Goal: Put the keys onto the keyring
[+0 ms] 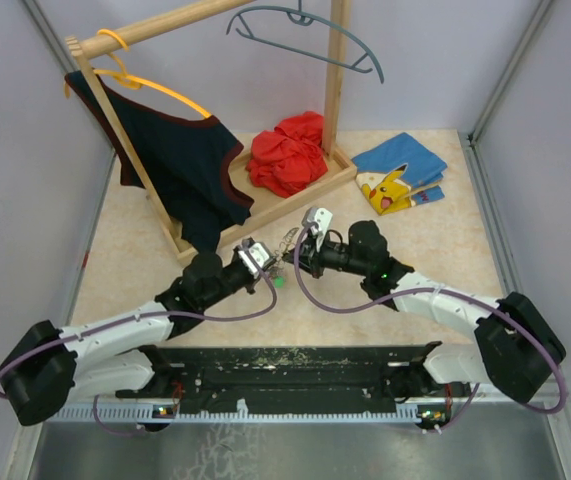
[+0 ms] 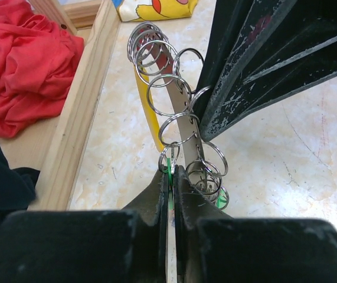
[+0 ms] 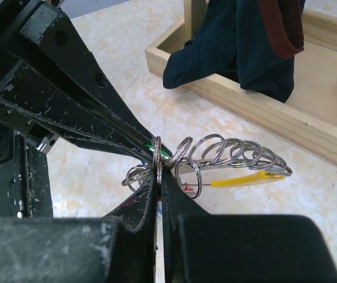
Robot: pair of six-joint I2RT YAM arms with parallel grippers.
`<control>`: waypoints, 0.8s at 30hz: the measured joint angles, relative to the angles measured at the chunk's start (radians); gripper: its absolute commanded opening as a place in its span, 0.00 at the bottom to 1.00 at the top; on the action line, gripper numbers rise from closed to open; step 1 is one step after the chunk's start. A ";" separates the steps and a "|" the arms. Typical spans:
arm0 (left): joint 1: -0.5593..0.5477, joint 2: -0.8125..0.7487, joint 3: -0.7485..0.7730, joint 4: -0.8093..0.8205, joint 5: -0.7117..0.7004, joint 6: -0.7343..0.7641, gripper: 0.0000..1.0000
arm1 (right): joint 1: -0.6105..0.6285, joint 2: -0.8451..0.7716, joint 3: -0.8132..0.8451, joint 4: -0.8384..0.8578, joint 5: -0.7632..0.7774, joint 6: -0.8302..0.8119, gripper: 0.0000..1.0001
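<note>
The keyring [image 1: 286, 242] hangs above the table between my two grippers. It is a curved silvery strip [image 2: 180, 127] strung with several small split rings, beside a yellow curved piece [image 2: 149, 112] [image 3: 248, 178]. My left gripper [image 2: 172, 173] [image 1: 261, 262] is shut on a green tag [image 2: 169, 167] of one of the keys, at the strip's near end. My right gripper [image 3: 160, 172] [image 1: 303, 252] is shut on one silvery ring [image 3: 157, 154] of the keyring, right against the left fingers [image 3: 68, 100]. More rings and a second green tag [image 2: 221, 200] dangle below. The key blades are hidden.
The wooden clothes rack's base [image 1: 295, 198] lies just behind the grippers, with a red cloth [image 1: 287, 152] on it. A dark garment [image 1: 190, 165] hangs from an orange hanger [image 1: 155, 88]. A grey hanger [image 1: 310, 40] hangs on the rail. A blue and yellow cloth [image 1: 397, 172] lies at the back right.
</note>
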 measured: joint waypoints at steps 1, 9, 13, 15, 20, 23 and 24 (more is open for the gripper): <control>0.000 0.005 0.000 0.002 0.000 -0.003 0.05 | 0.000 0.000 0.000 -0.001 0.003 0.002 0.00; 0.000 0.061 0.000 0.006 -0.007 -0.032 0.00 | -0.003 -0.019 -0.026 -0.029 0.064 0.018 0.38; 0.000 0.100 0.010 -0.022 -0.027 -0.048 0.00 | -0.006 -0.069 -0.031 -0.089 0.117 0.028 0.54; 0.000 0.121 0.040 -0.040 -0.035 -0.052 0.00 | -0.006 -0.122 -0.032 -0.153 0.173 0.040 0.63; 0.000 0.167 0.139 -0.069 -0.040 -0.056 0.00 | -0.007 -0.277 -0.031 -0.348 0.386 0.093 0.79; 0.000 0.209 0.186 -0.071 -0.040 -0.061 0.02 | -0.007 -0.357 -0.031 -0.457 0.523 0.172 0.81; 0.000 0.226 0.196 -0.071 -0.037 -0.065 0.02 | -0.007 -0.391 -0.032 -0.489 0.568 0.204 0.81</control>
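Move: Both hands are almost tip to tip in the air: the right hand still pinches a metal ring, while the left grips a green-tagged key. The coil-covered keyring reaches forward from between them, its middle about 4 cm ahead and 2 cm right of the left hand, and some 3 cm straight ahead of the right. The navy shirt's hem hangs roughly 17 cm left and 4 cm ahead of the left hand; the tray's wooden rail crosses about 12 cm straight ahead of that hand. Rightward, away from the keyring, the right hand draws off about 10 cm, slowly at first and then fast, letting go of the ring as its fingers spread wide and the hand turns some 35 degrees clockwise. The left hand keeps its pinch on the green key, dips about 3.5 cm, then rises most of the way back while shifting roughly 3 cm forward and 3 cm right. ##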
